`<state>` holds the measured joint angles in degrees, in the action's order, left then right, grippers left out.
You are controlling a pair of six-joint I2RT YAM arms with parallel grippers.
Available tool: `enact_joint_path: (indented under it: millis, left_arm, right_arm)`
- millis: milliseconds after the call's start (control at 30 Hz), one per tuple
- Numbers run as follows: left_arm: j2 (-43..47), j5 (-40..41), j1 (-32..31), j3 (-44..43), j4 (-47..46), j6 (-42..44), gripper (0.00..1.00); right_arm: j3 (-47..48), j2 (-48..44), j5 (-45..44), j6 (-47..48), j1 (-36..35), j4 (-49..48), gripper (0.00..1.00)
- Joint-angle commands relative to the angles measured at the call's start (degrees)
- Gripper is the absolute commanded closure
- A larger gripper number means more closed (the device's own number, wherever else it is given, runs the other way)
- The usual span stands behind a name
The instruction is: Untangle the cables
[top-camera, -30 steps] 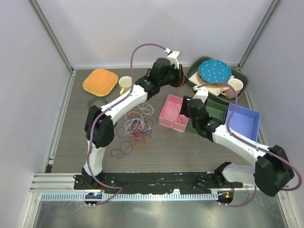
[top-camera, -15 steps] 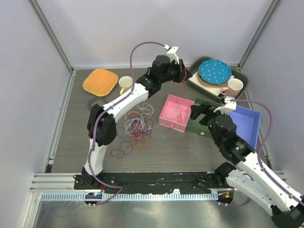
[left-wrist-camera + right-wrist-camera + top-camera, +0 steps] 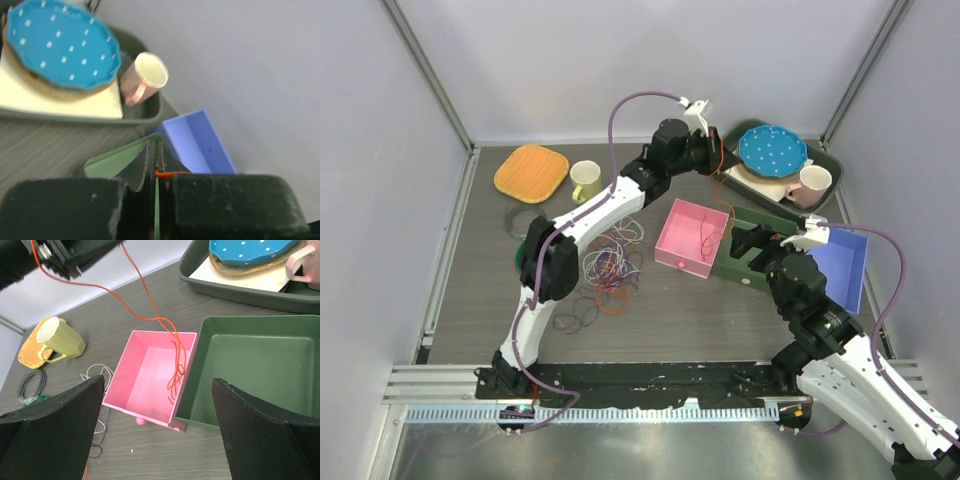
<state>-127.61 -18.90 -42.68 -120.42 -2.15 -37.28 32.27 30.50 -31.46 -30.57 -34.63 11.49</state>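
Observation:
My left gripper [image 3: 712, 156] hangs high over the back of the table, shut on a thin orange cable [image 3: 172, 173] pinched between its fingers [image 3: 150, 159]. The orange cable [image 3: 150, 315] runs down from it, and its loose end lies coiled in the pink box [image 3: 150, 375]. Left of the pink box [image 3: 692, 238], the tangle of white, purple and orange cables [image 3: 610, 265] lies on the table. My right gripper [image 3: 157, 382] is open and holds nothing, hovering above the pink and green boxes. In the top view the right gripper [image 3: 752, 245] sits over the green box.
A green box [image 3: 765, 228] and a blue box [image 3: 840, 262] stand right of the pink one. A dark tray [image 3: 730, 165] at the back right holds a blue dotted plate [image 3: 772, 148] and a pink mug [image 3: 813, 183]. A green mug [image 3: 584, 180], an orange pad [image 3: 531, 172] and dark wound rings [image 3: 523, 220] are at the back left.
My right gripper let go, opened wide and drew back toward the near right. My left gripper shifted right, still holding the orange cable.

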Motion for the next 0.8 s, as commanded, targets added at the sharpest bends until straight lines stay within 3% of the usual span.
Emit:
enact_joint_path:
  millis: [0, 133, 367, 467, 700, 767]
  left_arm:
    - [6.22, 5.44, 0.13, 9.39, -1.18, 4.23, 1.00]
    - [10.71, 9.83, 1.54, 19.40, -0.05, 7.21, 1.00]
    - [14.14, 14.85, 1.54, 26.38, 4.33, 12.23, 1.00]
    - [13.27, 13.89, 1.19, 26.47, 5.84, 13.02, 1.00]
    - [6.24, 23.81, -3.29, 15.84, 19.02, 18.38, 1.00]
    - [4.75, 26.18, -3.64, 13.03, 21.91, 19.16, 0.89]
  right_arm:
    - [-0.19, -0.36, -2.02, -0.81, 0.18, -0.41, 0.06]
    - [-0.10, 0.43, -1.67, -1.07, 0.18, -0.50, 0.06]
    - [-0.19, 1.05, -2.11, -0.99, 0.18, -0.85, 0.06]
    - [-0.37, 1.05, -2.55, -1.07, 0.18, -0.94, 0.06]
    - [-0.37, 1.14, -3.25, -0.72, 0.18, -0.68, 0.07]
    - [-0.28, 1.14, -3.43, -0.72, 0.18, -0.50, 0.07]
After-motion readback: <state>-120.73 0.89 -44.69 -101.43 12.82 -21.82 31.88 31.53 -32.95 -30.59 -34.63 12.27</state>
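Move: The left hand holds the orange cable high, its lower end already hanging into the pink box; the box's middle lies about 27 cm below this hand, some 7 cm to its left and 2 cm back. The green box is about 9 cm to the hand's right, 4 cm back and equally low, and the grey tray some 17 cm right and 19 cm farther out. From the idle right hand the pink box is about 15 cm ahead, 8 cm left and 21 cm down. Down and to its left sweeps the left hand, sinking about 15 cm and shifting some 8 cm left towards the pink box, mostly in one quick swing that then eases off. Its right-pointing fingers tip downward by roughly 30 degrees and stay shut on the orange cable, lowering it further into the box. ##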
